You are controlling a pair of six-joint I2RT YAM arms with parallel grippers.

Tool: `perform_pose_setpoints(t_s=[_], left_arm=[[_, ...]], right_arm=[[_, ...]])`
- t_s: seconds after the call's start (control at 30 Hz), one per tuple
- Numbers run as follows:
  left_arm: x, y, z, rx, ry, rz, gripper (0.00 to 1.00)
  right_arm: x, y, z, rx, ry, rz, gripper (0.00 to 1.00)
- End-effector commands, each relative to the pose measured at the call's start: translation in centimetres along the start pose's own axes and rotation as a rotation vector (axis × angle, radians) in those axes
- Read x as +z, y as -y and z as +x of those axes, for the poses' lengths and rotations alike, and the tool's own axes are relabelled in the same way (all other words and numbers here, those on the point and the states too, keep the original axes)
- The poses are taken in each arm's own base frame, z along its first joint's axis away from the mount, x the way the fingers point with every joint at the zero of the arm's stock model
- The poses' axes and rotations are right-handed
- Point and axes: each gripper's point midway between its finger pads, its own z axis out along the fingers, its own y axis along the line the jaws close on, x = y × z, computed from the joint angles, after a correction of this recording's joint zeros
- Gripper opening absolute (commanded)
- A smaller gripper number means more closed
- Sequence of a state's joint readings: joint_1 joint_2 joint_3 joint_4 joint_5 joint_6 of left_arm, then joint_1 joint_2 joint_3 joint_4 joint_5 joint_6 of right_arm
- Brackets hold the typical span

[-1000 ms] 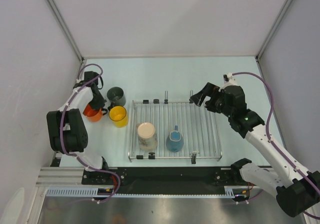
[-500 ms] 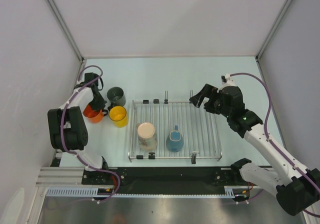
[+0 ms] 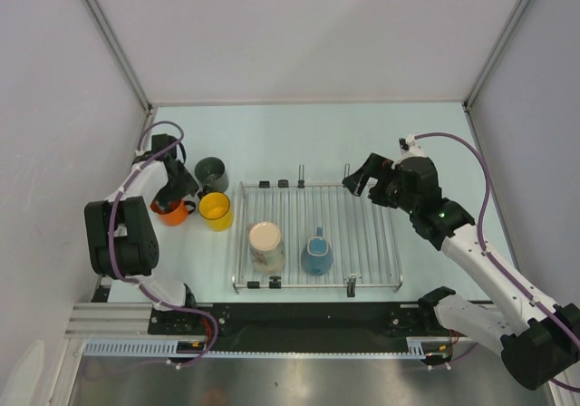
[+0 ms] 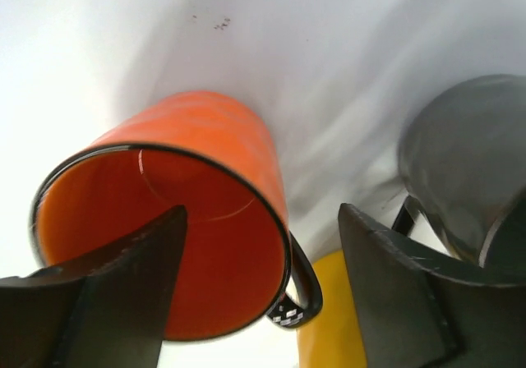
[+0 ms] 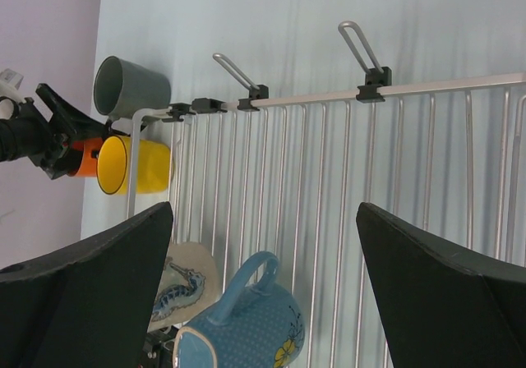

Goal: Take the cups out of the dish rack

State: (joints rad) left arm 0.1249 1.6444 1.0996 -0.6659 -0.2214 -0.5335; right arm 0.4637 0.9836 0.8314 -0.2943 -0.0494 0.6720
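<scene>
The orange mug stands on the table at the left, with the dark grey-green mug and the yellow mug beside it. My left gripper is open just above the orange mug; one finger is over its mouth, the other is beyond its handle, near the grey-green mug. The cream-beige mug and the blue mug lie on the dish rack. My right gripper is open and empty above the rack's far right part, with the blue mug below it.
White walls close in the table on the left, far and right sides. The rack has upright posts on its far edge and another post on its near edge. The yellow mug stands just off the rack's left end.
My left gripper has drawn back a little from the orange mug, so more of the mug shows. My right gripper has hardly moved.
</scene>
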Motion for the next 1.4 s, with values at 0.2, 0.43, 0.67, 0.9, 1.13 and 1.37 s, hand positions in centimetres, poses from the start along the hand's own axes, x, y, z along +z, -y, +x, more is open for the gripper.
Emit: perform_pose_setpoints(t_s=[0.2, 0.43, 0.67, 0.9, 1.13, 1.37], left_arm=[[-8.4, -1.4, -5.1, -0.121, 0.255, 0.03, 0.87], [-16.2, 0.1, -4.1, -0.168, 0.434, 0.228, 0.88], [-18.9, 2.8, 2.0, -0.021, 0.45, 0.437, 0.89], [-20.8, 5.6, 7.5, 0.145, 0.392, 0.612, 0.99], [-23.8, 7.1, 11.1, 0.3, 0.382, 0.681, 1.0], [-23.8, 7.7, 15.2, 0.373, 0.313, 0.701, 1.0]], right_arm=[[0.6, -0.9, 0.1, -0.035, 0.003, -0.02, 1.0], [1.2, -1.6, 1.1, -0.14, -0.001, 0.039, 1.0], [1.4, -2.1, 2.6, -0.205, -0.025, 0.076, 1.0], [1.3, -3.4, 3.9, -0.242, -0.058, 0.034, 1.0], [0.8, -3.3, 4.2, -0.261, -0.052, 0.057, 1.0], [0.5, -2.8, 4.4, -0.254, -0.049, 0.069, 1.0]])
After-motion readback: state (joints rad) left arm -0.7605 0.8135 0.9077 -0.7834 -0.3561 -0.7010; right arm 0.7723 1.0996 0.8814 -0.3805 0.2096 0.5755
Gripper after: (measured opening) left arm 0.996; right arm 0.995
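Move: The cream mug in the rack lies about 24 cm to the left hand's right and 14 cm back, roughly level in height. The just-released orange cup sits right at that hand, about 3 cm left and 2 cm back; the yellow cup is some 9 cm right and 5 back, the grey cup 9 right and 4 ahead. From the right hand, the blue mug lies about 10 cm left, 10 back and 16 below; the cream mug is 23 left, 10 back. Straight up out of the orange cup first, then right and back over the yellow cup, the left hand travels to the cream mug's side of the rack, ending about 15 cm higher, 20 cm right and 12 cm back. Its fingers open fully while the tips swing up forward some 30 degrees and the hand turns clockwise. The open right hand eases about 5 cm left, with some back and down, towards the blue mug, rolling slightly. ##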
